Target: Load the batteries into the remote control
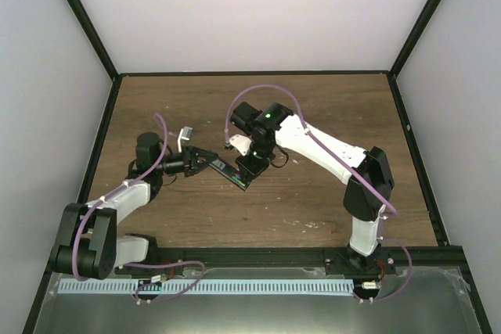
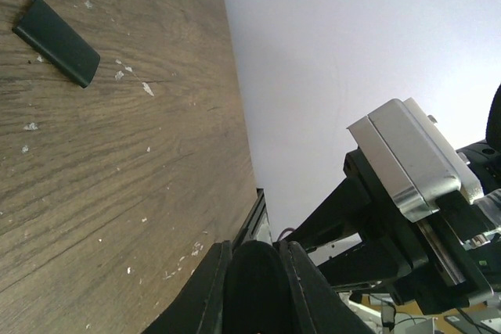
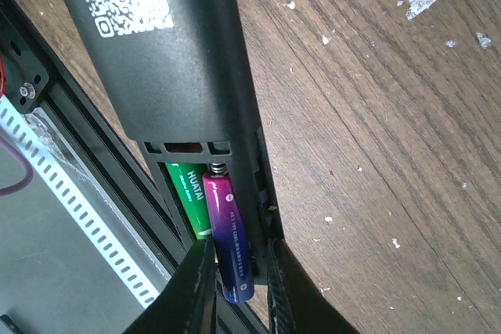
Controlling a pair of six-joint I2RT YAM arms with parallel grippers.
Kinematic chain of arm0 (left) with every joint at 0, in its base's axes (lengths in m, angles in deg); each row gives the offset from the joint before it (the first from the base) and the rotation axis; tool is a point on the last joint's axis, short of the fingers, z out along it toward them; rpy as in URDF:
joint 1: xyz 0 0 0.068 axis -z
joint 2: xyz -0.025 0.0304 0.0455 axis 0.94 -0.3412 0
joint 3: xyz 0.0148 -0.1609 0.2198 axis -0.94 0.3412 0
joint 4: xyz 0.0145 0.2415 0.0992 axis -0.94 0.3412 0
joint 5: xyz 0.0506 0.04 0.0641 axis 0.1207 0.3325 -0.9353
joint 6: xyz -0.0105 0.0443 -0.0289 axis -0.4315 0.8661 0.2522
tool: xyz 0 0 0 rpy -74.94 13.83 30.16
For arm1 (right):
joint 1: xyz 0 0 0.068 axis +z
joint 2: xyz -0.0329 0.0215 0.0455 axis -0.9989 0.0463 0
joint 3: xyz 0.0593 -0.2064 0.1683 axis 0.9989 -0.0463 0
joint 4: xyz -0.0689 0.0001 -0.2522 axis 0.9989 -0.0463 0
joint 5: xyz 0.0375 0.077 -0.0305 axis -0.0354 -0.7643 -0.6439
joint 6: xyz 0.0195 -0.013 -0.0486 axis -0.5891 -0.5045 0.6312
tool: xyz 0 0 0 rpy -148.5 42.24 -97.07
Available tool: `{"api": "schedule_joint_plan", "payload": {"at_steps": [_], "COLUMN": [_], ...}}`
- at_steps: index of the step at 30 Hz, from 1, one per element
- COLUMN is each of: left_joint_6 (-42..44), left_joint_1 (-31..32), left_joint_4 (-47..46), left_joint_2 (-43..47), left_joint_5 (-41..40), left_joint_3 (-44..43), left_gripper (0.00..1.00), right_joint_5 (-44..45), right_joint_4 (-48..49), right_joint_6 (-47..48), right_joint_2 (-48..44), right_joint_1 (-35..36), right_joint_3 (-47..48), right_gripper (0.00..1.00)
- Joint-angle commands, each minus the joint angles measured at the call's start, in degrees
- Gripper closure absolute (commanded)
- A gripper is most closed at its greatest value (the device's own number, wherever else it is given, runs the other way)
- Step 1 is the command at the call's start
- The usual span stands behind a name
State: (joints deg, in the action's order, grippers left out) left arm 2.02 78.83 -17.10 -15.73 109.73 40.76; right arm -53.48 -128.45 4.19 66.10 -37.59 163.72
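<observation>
The slim black remote control (image 1: 231, 171) hangs over the table, and my left gripper (image 1: 205, 162) is shut on one end of it; in the left wrist view that black end (image 2: 258, 287) fills the space inside the left gripper (image 2: 256, 248). In the right wrist view the remote control (image 3: 164, 60) shows its back with the battery bay uncovered. A green battery (image 3: 188, 197) lies in the bay. Beside it, the purple-blue battery (image 3: 228, 232) touches the spring, its lower end sticking out. My right gripper (image 3: 240, 246) straddles that end, slightly open, with a dark gap at one finger.
A loose black cover piece (image 2: 56, 41) lies flat on the wooden table (image 1: 329, 107), away from the remote. White specks of debris dot the wood. A black frame rail and a perforated white strip (image 3: 70, 185) run along the near edge, well in front of the remote.
</observation>
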Motion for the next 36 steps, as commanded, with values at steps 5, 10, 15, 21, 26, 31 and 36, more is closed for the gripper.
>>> {"api": "schedule_joint_plan", "payload": {"at_steps": [5,10,15,21,26,31,36], "left_joint_6": [-1.7,-1.8,-2.0,-3.0,-6.3,-9.9,-15.0], "left_joint_1": [0.4,0.5,0.4,0.4,0.5,0.3,0.4], "left_joint_4": [-3.7,-3.8,-3.9,-5.0,-9.2,-12.3,-17.4], "left_joint_2": [1.6,1.7,1.7,1.4,0.6,1.3,2.2], "left_joint_5": [1.5,1.4,1.5,1.9,1.7,-0.9,-3.4], "left_joint_3": [0.3,0.2,-0.2,-1.2,-1.2,-0.7,-0.3], "left_gripper": [1.0,1.0,1.0,1.0,1.0,1.0,1.0], "right_joint_5": [0.3,0.0,0.6,2.0,-3.5,-13.8,-24.7], "right_joint_4": [0.8,2.0,4.0,13.1,24.0,35.4,47.5], "right_joint_6": [-0.4,-0.6,-1.6,-5.6,-10.3,-16.3,-23.9], "right_joint_2": [-0.3,-1.7,-4.1,-12.3,-20.3,-27.1,-30.5], "right_joint_1": [0.5,0.5,0.5,-1.5,-7.8,-14.2,-17.1], "right_joint_3": [4.2,4.9,4.5,-2.5,-14.8,-27.6,-35.2], "right_gripper": [0.83,0.75,0.68,0.53,0.45,0.43,0.43]}}
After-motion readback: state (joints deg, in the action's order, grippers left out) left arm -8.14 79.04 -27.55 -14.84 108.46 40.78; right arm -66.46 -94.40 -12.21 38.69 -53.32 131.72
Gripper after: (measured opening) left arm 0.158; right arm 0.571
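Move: The purple battery lies in the open compartment of the remote, its lower end right between the right fingertips; its middle is about 1 cm ahead, 1 cm left and 2 cm below that hand. The green battery is beside it, level fore and aft with the right hand, 2 cm left and 2 cm lower, and the cover lies on the table some 8 cm ahead, 5 cm right, 15 cm down. From the left hand, the purple battery is about 5 cm back, 6 cm right and 2 cm below. The right hand comes free of the purple battery's lower end, easing up at first, then rising faster to about 7 cm while its fingers spread from nearly shut to just over half open; as it swings right and forward away from the remote, to the side where the cover lies, it sinks back some 3 cm and rolls its left side up about 30 degrees while turning clockwise. The left hand keeps its pinch on the remote's other end and raises it some 3 cm, its free end tipping up slightly. ##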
